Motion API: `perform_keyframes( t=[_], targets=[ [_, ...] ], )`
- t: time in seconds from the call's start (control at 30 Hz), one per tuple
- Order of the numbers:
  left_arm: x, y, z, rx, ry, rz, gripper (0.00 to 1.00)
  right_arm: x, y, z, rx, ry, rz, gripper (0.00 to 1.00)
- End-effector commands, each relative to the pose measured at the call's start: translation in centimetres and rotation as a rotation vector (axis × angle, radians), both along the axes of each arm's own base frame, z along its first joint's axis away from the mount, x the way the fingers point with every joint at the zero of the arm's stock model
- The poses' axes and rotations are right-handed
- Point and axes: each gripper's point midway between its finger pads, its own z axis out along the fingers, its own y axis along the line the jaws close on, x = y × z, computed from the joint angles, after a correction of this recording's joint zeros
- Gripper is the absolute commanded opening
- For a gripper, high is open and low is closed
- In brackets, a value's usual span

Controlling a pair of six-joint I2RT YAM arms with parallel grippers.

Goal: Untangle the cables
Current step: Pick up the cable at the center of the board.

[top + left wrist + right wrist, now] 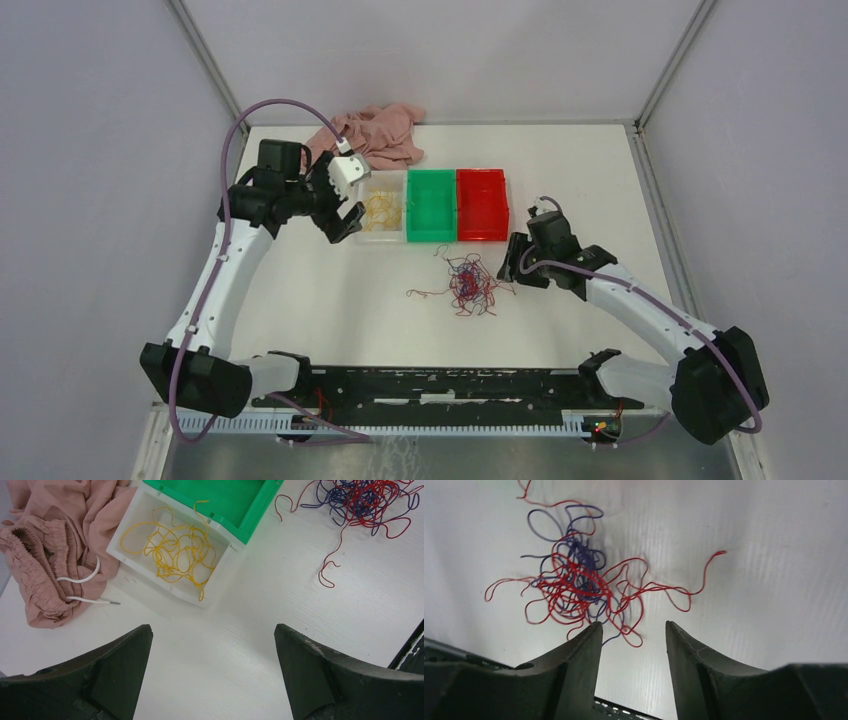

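Note:
A tangle of red and purple cables (470, 283) (574, 580) (365, 500) lies loose on the white table, in front of the bins. Yellow cables (382, 208) (177, 555) lie curled inside the white bin (366, 235) (220, 575). My right gripper (515, 262) (633, 623) hovers at the tangle's right edge. It is open, and a red loop lies on the table below the gap, pinched by nothing. My left gripper (340, 208) (212, 627) hangs wide open and empty just left of the white bin.
A green bin (431, 203) (225, 500) and a red bin (481, 203) stand in a row right of the white one. A pink garment (375, 132) (45, 555) with a white drawstring (80, 580) lies at the back left. A black rail (450, 385) runs along the front edge.

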Motion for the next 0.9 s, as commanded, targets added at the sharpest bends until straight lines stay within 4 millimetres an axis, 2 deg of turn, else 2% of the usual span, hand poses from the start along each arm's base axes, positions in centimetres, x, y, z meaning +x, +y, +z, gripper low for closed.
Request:
perform_keyframes(
  t=[0.0, 0.17, 0.43, 0.6, 0.73, 0.87],
  targets=[
    [-0.3, -0.2, 1.8, 0.006, -0.083, -0.046, 0.99, 0.6, -3.0, -1.9, -0.082, 0.038, -0.142, 0.56],
    [-0.4, -0.1, 1.8, 0.008, -0.085, -0.047, 0.99, 1.5, -3.0, -4.4, -0.096, 0.075, -0.168, 0.6],
    [-0.5, 0.0, 1.6, 0.015, -0.088, -0.049, 0.99, 4.4, -3.0, -5.0, -0.087, 0.057, -0.261, 0.54],
    [-0.6, 0.1, 1.5, 0.023, -0.095, -0.053, 0.99, 5.1, -2.2, -5.6, -0.002, 0.076, -0.291, 0.55],
    [-0.8, 0.2, 1.4, 0.033, -0.094, -0.059, 0.99, 5.4, -1.8, -5.4, 0.079, 0.07, -0.303, 0.55],
    [-1.0, 0.3, 1.2, 0.041, -0.089, -0.069, 0.99, 5.4, -2.3, -3.8, 0.102, 0.046, -0.311, 0.55]
  ],
)
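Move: The loose end of the red cable, on the right-hand side of the tangle, lies about 5 cm ahead of the right hand, roughly 1 cm to its right and 9 cm below. The tangle's middle is some 8 cm left, level fore and aft; the red bin stands about 16 cm ahead and 5 cm left. From the left hand that red end is about 32 cm right, 5 cm back and 24 cm down. The right hand sinks about 6 cm towards the red cable end, then eases forward 4 cm, turning clockwise, fingers half-open. ##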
